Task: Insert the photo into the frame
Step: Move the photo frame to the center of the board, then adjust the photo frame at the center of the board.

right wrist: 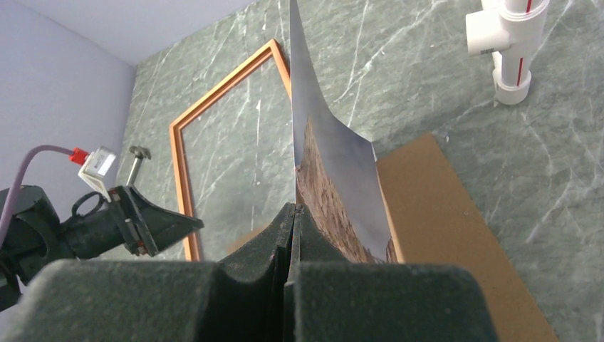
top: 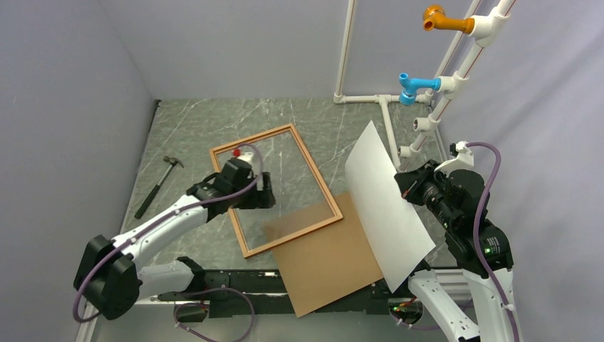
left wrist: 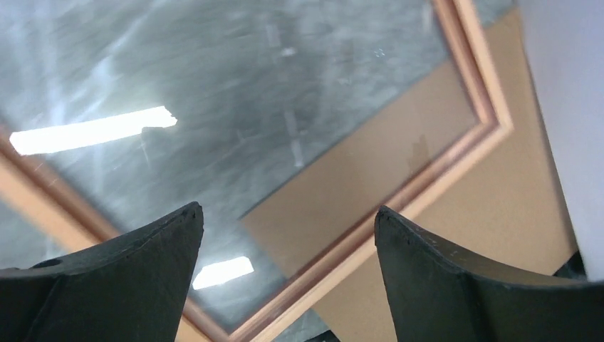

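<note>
The reddish-brown wooden frame (top: 314, 178) lies flat mid-table, glass in it, its near corner resting on a brown backing board (top: 335, 260). My left gripper (top: 265, 194) hovers open over the frame's glass, nothing between its fingers; in the left wrist view the frame (left wrist: 456, 167) runs diagonally past my left gripper (left wrist: 288, 214). The photo (top: 384, 206) hangs lifted at the right, white back towards the top camera, with my right gripper (top: 400, 182) shut on its edge. In the right wrist view the mountain print (right wrist: 335, 178) rises from my right gripper (right wrist: 293, 208).
A hammer (top: 157, 187) lies on the marble table (top: 192, 125) left of the frame. A white pipe rack (top: 434, 107) with blue and orange hooks stands at the back right. Grey walls close in the left, back and right sides.
</note>
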`<control>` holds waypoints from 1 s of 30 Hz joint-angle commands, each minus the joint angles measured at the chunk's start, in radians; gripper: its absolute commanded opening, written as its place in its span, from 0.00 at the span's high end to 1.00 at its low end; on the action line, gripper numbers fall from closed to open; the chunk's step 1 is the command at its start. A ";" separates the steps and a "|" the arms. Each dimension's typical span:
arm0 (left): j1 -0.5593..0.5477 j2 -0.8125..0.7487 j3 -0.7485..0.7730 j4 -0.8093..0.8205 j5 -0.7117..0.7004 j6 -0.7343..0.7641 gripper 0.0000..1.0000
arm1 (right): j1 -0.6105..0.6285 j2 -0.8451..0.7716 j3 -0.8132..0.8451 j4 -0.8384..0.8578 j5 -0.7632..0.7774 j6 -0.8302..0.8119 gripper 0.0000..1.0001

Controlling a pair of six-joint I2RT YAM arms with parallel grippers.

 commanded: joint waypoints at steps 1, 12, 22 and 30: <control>0.148 -0.091 -0.077 -0.170 -0.059 -0.160 0.10 | -0.001 -0.002 -0.005 0.033 -0.025 0.012 1.00; 0.304 -0.080 -0.200 -0.170 -0.069 -0.158 0.30 | -0.001 0.013 -0.009 0.044 -0.057 0.016 1.00; 0.303 0.065 -0.172 -0.067 -0.018 -0.050 0.78 | 0.000 0.023 0.034 0.038 -0.066 0.013 1.00; 0.292 0.113 -0.115 -0.015 0.015 0.070 0.94 | 0.000 0.034 0.086 0.036 -0.094 0.009 1.00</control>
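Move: The left rail of the photo frame, the part I go for, runs about 12 cm to my left hand's left, roughly level with it fore-and-aft and some 9 cm below. The brown backing board's middle is about 14 cm back and 15 cm right of my left hand, at table height; the hammer lies some 22 cm farther left than the rail and 8 cm farther out. From my right hand, that rail is about 45 cm left, 3 cm ahead and 29 cm down. From over the frame's inside I swing my open left hand about 12 cm left to its left rail and sink some 9 cm, easing back a little before a slight return forward. The wrist turns roughly 20 degrees counter-clockwise and tips steeper; my fingers close and pinch the rail from both sides. My right hand keeps the photo raised. ##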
